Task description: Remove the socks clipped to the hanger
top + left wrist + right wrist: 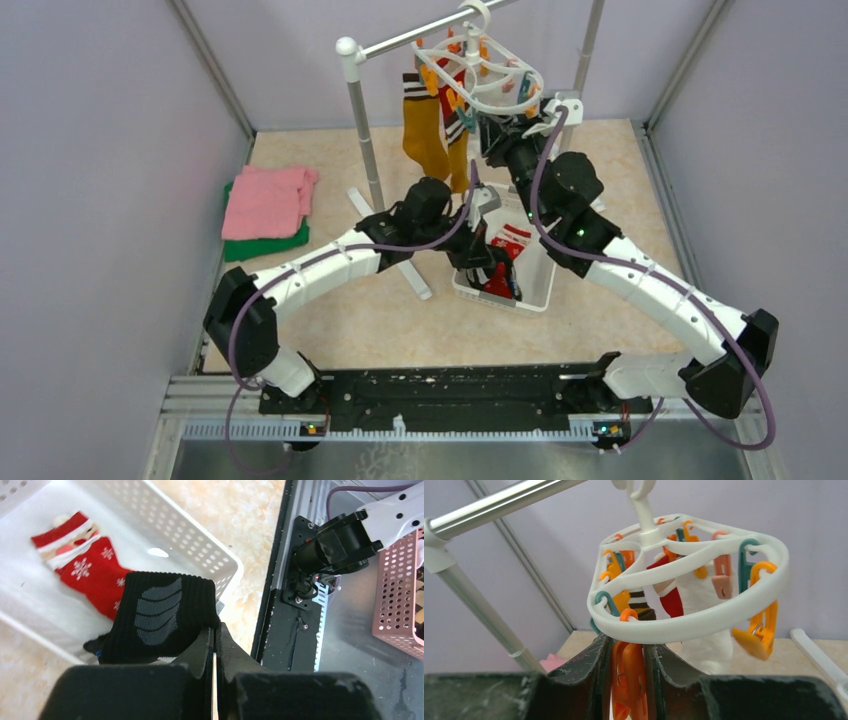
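The white hanger (480, 72) hangs by its hook from the rack's rail, and its ring (689, 625) carries orange and teal clips. Mustard-yellow socks (425, 130) dangle from its left side. A white sock (704, 595) and a red one (672, 602) hang inside the ring. My right gripper (630, 645) reaches up under the ring, shut on an orange clip (631, 680). My left gripper (216, 629) is shut on the cuff of a black sock (160, 615), holding it over the white basket (200, 545). A red sock with white snowflakes (95, 575) lies in that basket.
The grey-and-white pole rack (362, 120) stands behind the arms, its foot (410, 265) running toward the basket (535, 295). A folded pink cloth (268, 200) lies on a green one (262, 247) at the left. A pink perforated basket (400, 595) sits beyond the table's front rail.
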Controlling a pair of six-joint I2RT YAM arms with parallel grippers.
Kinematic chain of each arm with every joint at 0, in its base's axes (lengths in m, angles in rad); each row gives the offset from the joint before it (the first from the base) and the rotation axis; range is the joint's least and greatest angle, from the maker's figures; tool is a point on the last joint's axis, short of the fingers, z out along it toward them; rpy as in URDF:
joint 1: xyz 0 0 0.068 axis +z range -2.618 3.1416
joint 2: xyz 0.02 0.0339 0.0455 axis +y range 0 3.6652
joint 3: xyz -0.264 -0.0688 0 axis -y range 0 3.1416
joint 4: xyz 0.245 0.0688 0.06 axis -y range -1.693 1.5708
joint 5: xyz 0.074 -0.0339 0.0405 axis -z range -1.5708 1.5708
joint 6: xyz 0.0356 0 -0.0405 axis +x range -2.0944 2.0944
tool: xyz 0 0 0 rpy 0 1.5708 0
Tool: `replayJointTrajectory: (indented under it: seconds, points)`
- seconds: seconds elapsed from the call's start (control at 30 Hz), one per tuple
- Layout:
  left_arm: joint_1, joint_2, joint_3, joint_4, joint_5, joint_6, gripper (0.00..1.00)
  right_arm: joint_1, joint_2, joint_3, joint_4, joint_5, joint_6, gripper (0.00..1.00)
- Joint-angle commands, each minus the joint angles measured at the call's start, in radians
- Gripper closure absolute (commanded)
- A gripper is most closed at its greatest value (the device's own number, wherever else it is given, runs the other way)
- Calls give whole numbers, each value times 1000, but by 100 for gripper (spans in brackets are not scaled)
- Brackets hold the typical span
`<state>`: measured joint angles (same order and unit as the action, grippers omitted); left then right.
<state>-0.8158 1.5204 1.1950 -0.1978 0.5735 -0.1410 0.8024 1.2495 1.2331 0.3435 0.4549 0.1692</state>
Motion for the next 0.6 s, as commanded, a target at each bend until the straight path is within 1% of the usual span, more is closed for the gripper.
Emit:
replayJointTrajectory:
  seconds: [0.0,0.07,0.1,0.13,0.17,0.2,0.23,0.3,0.47,0.57]
  points:
    - [-36,39,93,17,21,74,100,-40,-63,-5,-37,-25,36,100]
    - [-43,67,118,11,0,89,99,-44,-68,-4,-50,-31,41,100]
    - [-44,78,128,8,-11,96,84,-47,-71,-4,-55,-33,43,100]
    - [-45,87,136,5,-26,100,48,-46,-73,-5,-58,-36,44,100]
    - [-46,92,138,0,-36,105,23,-48,-74,-4,-63,-37,44,100]
    - [-46,93,137,-6,-37,119,11,-48,-75,-4,-67,-38,45,100]
    - [-46,90,134,-16,-37,129,3,-49,-77,-4,-70,-41,46,100]
    - [-45,64,115,-41,-44,132,1,-56,-79,0,-78,-41,47,100]
    - [-38,-37,52,-182,-70,238,1,-84,-89,0,-91,-42,60,100]
    - [-4,-121,-14,-204,-125,232,1,-98,-104,-9,-95,-38,67,100]
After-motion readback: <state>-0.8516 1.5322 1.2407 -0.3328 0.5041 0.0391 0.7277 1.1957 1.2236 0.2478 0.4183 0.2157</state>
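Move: The black sock still hangs by its cuff from the left hand's shut fingers. The white box it goes to has its middle about 11 cm ahead, 4 cm right and 17 cm below, and the red sock inside lies roughly 8 cm ahead, 4 cm right and 19 cm down. From the right hand, still pinching an orange clip on the rim, the hanger's middle is some 10 cm ahead, 4 cm left and 7 cm up, and the nearest mustard sock 4 cm ahead, 5 cm left and 10 cm down. The black sock is swung about 2.5 cm farther right over the box's near end and let go as the left fingers spring wide open; the empty hand then turns back left some 3 cm, sinking a little. The right hand keeps its pinch on the orange clip and draws it, with the hanger's rim, about 3 cm to the right. ##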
